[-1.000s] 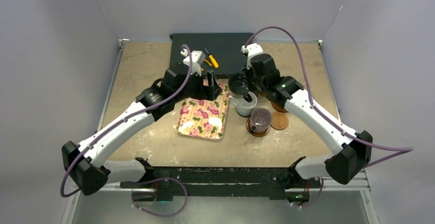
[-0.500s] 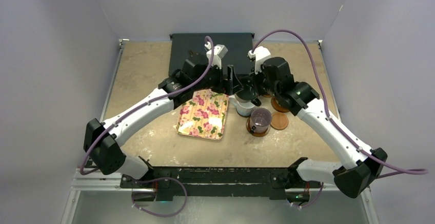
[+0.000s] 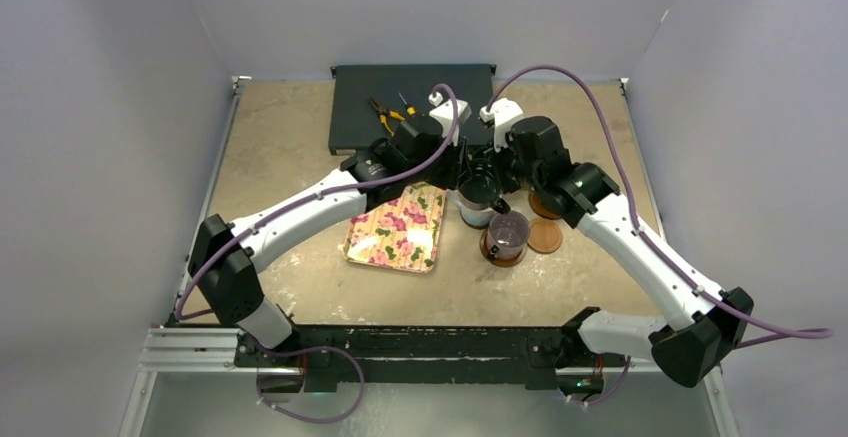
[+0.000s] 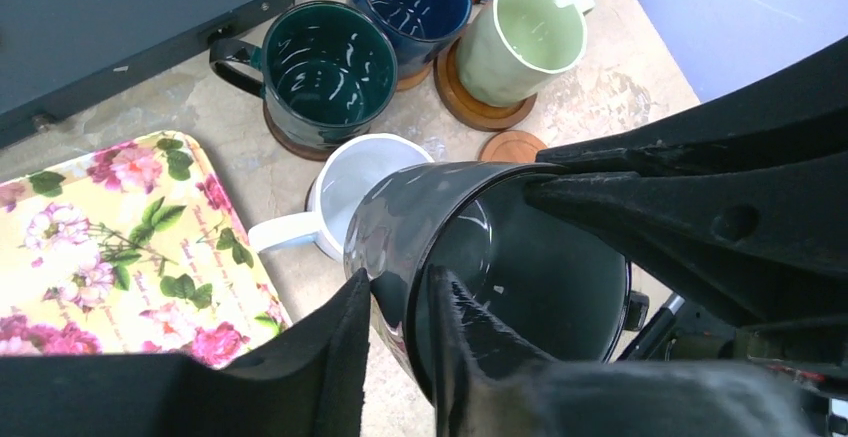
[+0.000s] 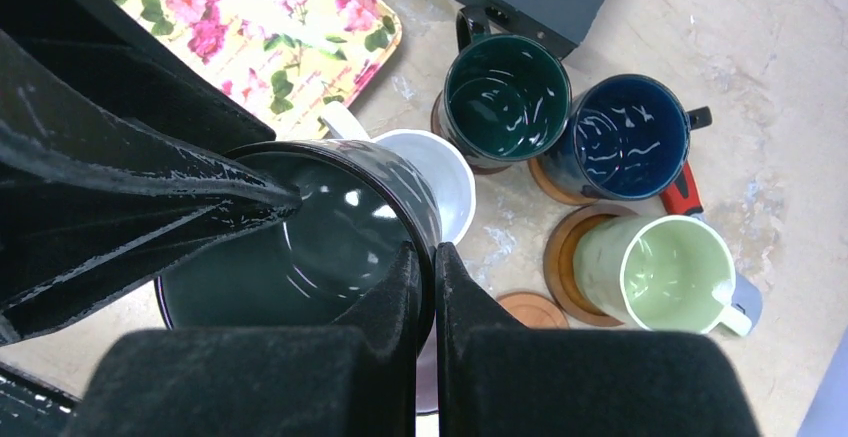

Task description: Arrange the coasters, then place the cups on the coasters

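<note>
The dark grey-black cup [image 4: 500,287] hangs above the white cup [image 4: 360,182], held from two sides. My right gripper [image 5: 428,252] is shut on its near rim. My left gripper [image 4: 400,282] pinches the opposite wall, one finger inside and one outside. Behind stand the dark teal cup [image 5: 505,97], navy cup [image 5: 625,137] and pale green cup [image 5: 660,272], each on a coaster. A small tan coaster [image 5: 532,309] lies bare. In the top view the purplish cup [image 3: 507,235] sits on a coaster beside that bare tan coaster [image 3: 545,236].
The floral tray [image 3: 395,227] lies left of the cups, under my left forearm. A black box [image 3: 410,92] sits at the back with pliers [image 3: 385,112] on it. Both wrists crowd together over the cup cluster.
My left arm swung right from above the tray to the dark grey-black cup, and its jaws closed on the rim. The right gripper kept its hold on the cup.
</note>
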Available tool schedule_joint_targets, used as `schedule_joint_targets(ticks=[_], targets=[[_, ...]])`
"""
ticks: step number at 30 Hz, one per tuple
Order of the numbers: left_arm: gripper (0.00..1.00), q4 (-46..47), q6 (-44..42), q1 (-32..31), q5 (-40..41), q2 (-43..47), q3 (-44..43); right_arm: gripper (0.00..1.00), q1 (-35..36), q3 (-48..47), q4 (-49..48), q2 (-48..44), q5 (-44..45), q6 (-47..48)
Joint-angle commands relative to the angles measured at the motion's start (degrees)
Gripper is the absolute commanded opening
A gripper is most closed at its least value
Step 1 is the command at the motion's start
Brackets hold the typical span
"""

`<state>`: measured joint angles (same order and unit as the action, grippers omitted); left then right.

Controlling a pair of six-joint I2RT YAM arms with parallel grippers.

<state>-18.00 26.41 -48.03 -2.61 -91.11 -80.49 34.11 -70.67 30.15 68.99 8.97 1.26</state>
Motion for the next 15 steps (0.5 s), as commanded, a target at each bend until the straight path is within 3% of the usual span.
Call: schedule_joint_targets(ticks=[1, 3, 6, 8, 10, 12, 15], targets=[[0.15, -1.09, -2.60, -1.83, 5.49, -0.42, -3.49, 0.00, 0.08, -0.27, -5.01, -2.40, -1.87, 0.25], [0.00, -0.94, -2.44, -2.25, 5.82, -0.82, -3.98, 0.00, 0.08, -0.09, -4.99, -2.42, -1.92, -0.01], [0.00, -1.05, -1.53, -2.78, 7.38, -1.08, -5.13, 0.04, 0.08, -0.12, -4.62, -2.62, -0.31, -3.26], [0.00, -1.12, -0.43, -2.74, 8.91, -1.09, -6.07, 0.36, 0.08, 0.03, -4.25, -3.08, 0.62, -5.10], [0.00, -1.39, 0.68, -2.73, 10.16, -1.28, -7.22, 0.61, 0.08, 0.54, -5.18, -4.41, 2.20, -6.48], [0.00, -1.84, 1.67, -2.74, 11.23, -1.70, -8.15, 0.80, 0.08, 0.90, -6.25, -5.42, 5.51, -9.01], [0.00, -3.18, 2.46, -2.78, 13.14, -2.80, -9.58, 0.94, -0.53, -0.41, -5.65, -5.88, 12.82, -13.13]])
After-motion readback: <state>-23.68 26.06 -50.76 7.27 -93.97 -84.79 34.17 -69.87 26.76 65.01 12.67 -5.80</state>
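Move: The gray cup, still pinched by the right gripper, hangs with its middle about 2 cm back, 4 cm right of and 3 cm below the left gripper, whose fingers already straddle its rim. From the right gripper, its middle is some 4 cm left, 2 cm back and 4 cm below. Counted from the left gripper and roughly 14 cm lower, the white cup stands about 3 cm ahead and 5 cm right, the dark green cup some 10 cm ahead and 7 cm right. Shut the left gripper on the gray cup's wall, pinching the rim between its fingers while that hand stays nearly in place, easing down about 1 cm and turning slightly. Keep the right grip steady until the left has closed, then spread the right fingers wide to let go of the rim and lift that hand about 3 cm. ##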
